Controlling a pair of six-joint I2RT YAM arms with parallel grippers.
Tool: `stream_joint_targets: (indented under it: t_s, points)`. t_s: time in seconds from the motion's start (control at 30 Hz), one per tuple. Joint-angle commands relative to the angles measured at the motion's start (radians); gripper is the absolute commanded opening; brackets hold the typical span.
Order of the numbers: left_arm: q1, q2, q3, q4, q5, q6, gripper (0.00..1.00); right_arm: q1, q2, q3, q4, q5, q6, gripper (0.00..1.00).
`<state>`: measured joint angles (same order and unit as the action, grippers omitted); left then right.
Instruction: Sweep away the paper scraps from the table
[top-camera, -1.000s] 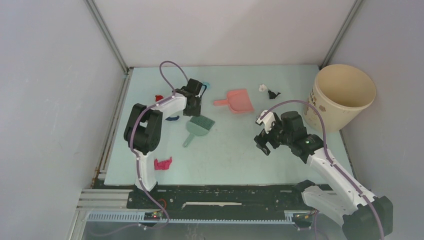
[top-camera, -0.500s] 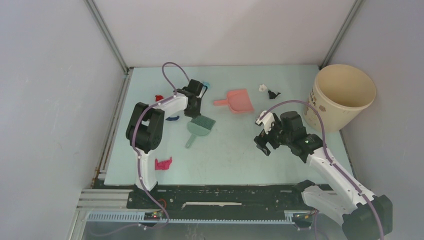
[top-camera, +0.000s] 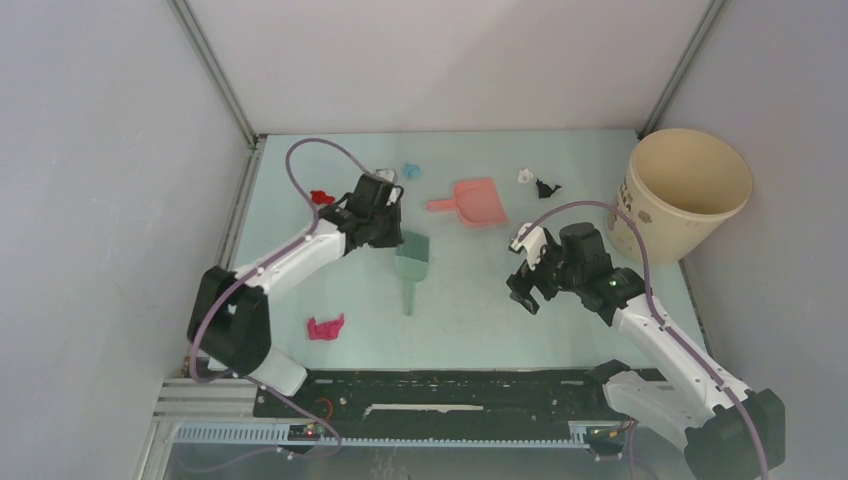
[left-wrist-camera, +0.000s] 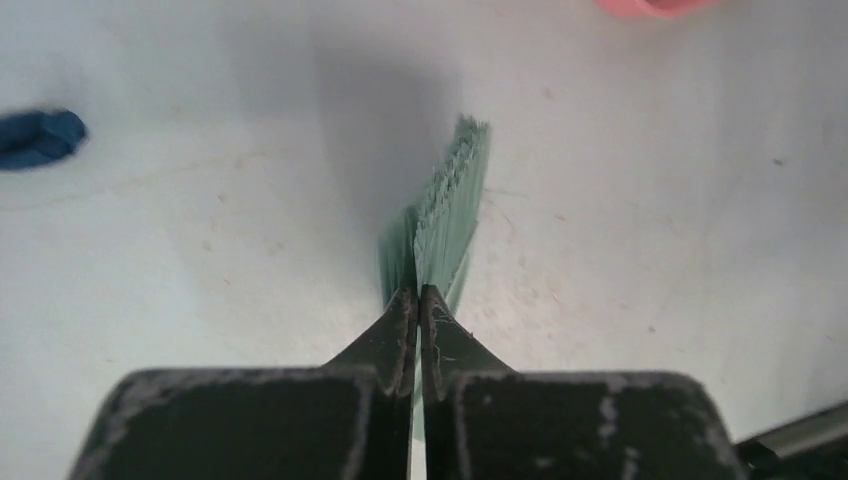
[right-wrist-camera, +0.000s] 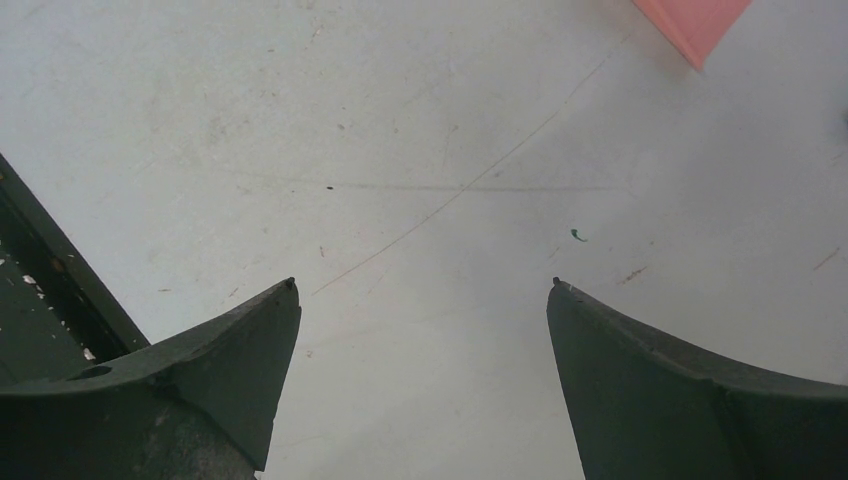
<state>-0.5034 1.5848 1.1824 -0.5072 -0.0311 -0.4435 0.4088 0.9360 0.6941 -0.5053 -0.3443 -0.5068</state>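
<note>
My left gripper (top-camera: 393, 234) (left-wrist-camera: 419, 292) is shut on the head end of the teal-green hand brush (top-camera: 409, 265) (left-wrist-camera: 448, 215), whose handle points toward the near edge. Paper scraps lie spread over the table (top-camera: 470, 310): red (top-camera: 320, 197), light blue (top-camera: 410, 170), white (top-camera: 524, 176), a dark one (top-camera: 546, 187) and magenta (top-camera: 325, 327). A dark blue scrap (left-wrist-camera: 38, 137) shows left of the brush in the left wrist view. My right gripper (top-camera: 522, 290) (right-wrist-camera: 422, 285) hovers open over bare table, holding nothing.
A salmon-pink dustpan (top-camera: 472, 201) (right-wrist-camera: 695, 22) lies at the middle back, handle pointing left. A tall beige bucket (top-camera: 685, 190) stands at the right edge. Grey walls close in the left, back and right sides.
The left gripper closed on the brush. The left arm swung out to the left, and the brush turned so its handle points at the near edge. The right arm stayed put.
</note>
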Motion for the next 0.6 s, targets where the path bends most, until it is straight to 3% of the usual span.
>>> stream_joint_targets:
  t_s: [0.0,0.23,0.4,0.57]
  points:
    - [-0.027,-0.142,-0.171,0.175,0.094,-0.186,0.0,0.025,0.016,0.002,0.013,-0.035,0.018,1.0]
    - [-0.032,-0.279,-0.401,0.398,0.167,-0.509,0.0,0.064,0.044,0.046,0.046,-0.03,0.099,1.0]
    - [-0.032,-0.348,-0.454,0.455,0.197,-0.66,0.0,0.15,0.127,0.216,-0.085,-0.054,0.112,1.0]
    - [-0.032,-0.357,-0.509,0.598,0.264,-0.859,0.0,0.274,0.172,0.323,-0.127,0.029,0.161,1.0]
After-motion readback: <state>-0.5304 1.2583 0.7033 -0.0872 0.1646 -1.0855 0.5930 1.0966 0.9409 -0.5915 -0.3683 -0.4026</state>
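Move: The left hand already holds the green brush by its bristles; the open right gripper lies about 25 cm to its right and 11 cm back, at similar height. From the right hand, the brush's handle is some 22 cm left, 4 cm back and 3 cm lower. The dustpan lies on the table, roughly 24 cm ahead and 9 cm left of the right hand. The left draws the pinched brush back about 6 cm, swinging fingers rightward 40 degrees; the open right nears leftward. ##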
